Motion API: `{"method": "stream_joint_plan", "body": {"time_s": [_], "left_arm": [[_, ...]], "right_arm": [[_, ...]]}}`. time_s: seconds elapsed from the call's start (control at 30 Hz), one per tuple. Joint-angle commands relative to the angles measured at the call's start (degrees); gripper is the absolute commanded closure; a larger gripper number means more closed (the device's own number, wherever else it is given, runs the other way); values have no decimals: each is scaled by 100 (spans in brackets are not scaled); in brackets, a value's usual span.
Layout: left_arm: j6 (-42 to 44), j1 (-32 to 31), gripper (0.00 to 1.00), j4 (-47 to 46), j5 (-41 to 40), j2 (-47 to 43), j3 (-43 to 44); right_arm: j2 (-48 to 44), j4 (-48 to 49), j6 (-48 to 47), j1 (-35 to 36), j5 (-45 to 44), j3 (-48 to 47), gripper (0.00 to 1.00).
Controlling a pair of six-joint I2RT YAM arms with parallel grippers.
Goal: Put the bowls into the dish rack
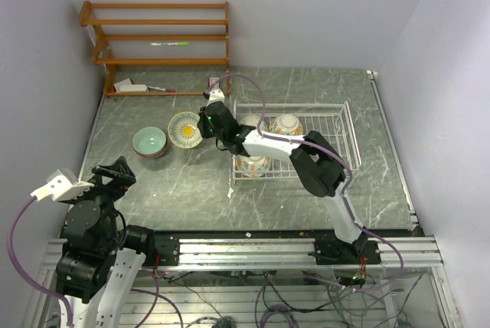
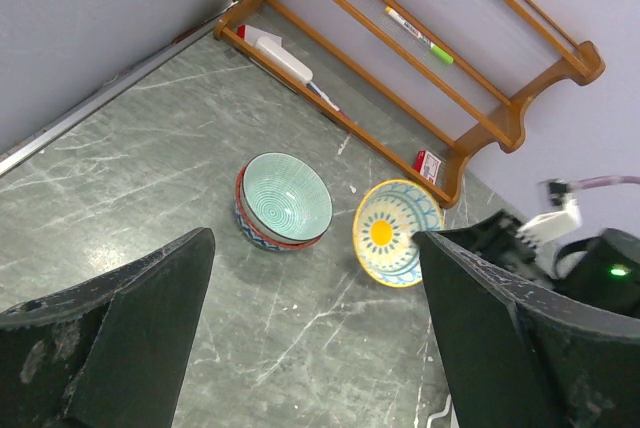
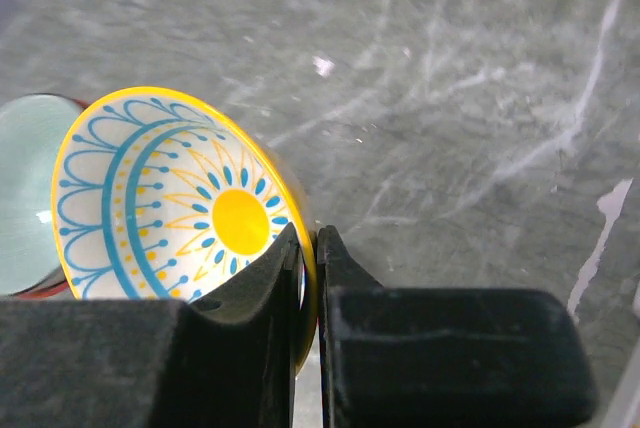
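Note:
My right gripper (image 1: 204, 125) (image 3: 311, 248) is shut on the rim of a yellow floral bowl (image 1: 184, 129) (image 3: 170, 203) (image 2: 392, 232), tilted, left of the white wire dish rack (image 1: 337, 125). A pale teal bowl (image 1: 149, 142) (image 2: 285, 199) (image 3: 18, 188) sits on the table to its left, seemingly stacked in a reddish one. The rack holds three patterned bowls: one at the back middle (image 1: 285, 124), one at the front left (image 1: 252, 165), one partly hidden behind the arm (image 1: 251, 121). My left gripper (image 1: 115, 171) (image 2: 310, 338) is open and empty near the front left.
A brown wooden shelf unit (image 1: 161, 37) (image 2: 450, 58) stands at the back left, with a green-tipped pen (image 1: 170, 43) and small items on it. A purple cable (image 1: 256, 102) loops over the rack. Walls close in on both sides.

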State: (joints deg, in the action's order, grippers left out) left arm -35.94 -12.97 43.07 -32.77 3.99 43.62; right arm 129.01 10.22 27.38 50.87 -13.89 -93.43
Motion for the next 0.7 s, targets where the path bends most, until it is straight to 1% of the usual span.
{"method": "stream_joint_plan", "body": {"time_s": [0.0,0.2,0.27,0.37,0.5,0.6,0.67], "left_arm": [[44,-31,5,-155,8,-32,86],[36,-30,5,-143,-3,-31,86],[27,-30,5,-133,-18,-33,94],[29,-34,5,-141,-18,-39,86],[47,-37,5,-158,11,-13,86],[57,-39,5,-171,41,-16,77],[61,-39,5,-176,50,-26,77]], "right_arm": [[-1133,1176,-521,58,759,357,100],[-1645,1205,-797,77,1861,465,100],[-1944,1395,-733,86,1813,820,100],[-2575,1481,-733,80,1354,1383,100],[-3589,1027,-840,82,652,1988,100],[-4348,392,-877,77,-79,2321,100],[-4807,-198,-886,72,-880,2466,100]]}}
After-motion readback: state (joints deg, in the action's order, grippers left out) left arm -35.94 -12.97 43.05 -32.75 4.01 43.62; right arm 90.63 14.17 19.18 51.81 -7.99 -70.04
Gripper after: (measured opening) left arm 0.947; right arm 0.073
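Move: The dish rack, where the held yellow-rimmed bowl is being taken, has its middle about 31 cm right of the right hand, 4 cm back and 4 cm lower. In it, upturned bowls sit roughly 5 cm below the hand: the far-left bowl 16 cm right and 2 cm ahead, the near-left bowl 17 cm right and 12 cm back, the middle bowl 29 cm right and 1 cm ahead. From the left hand, the rack's middle is roughly 22 cm ahead, 52 cm right and 24 cm below. The yellow-rimmed bowl, already off the table and still pinched by its rim, is swept up about 20 cm by the right hand, which draws back some 9 cm on the way. After the steep first part the climb eases and the hand swings roughly 9 cm right to near the rack's left edge, its fingers tipping up about 15 degrees and staying shut. ##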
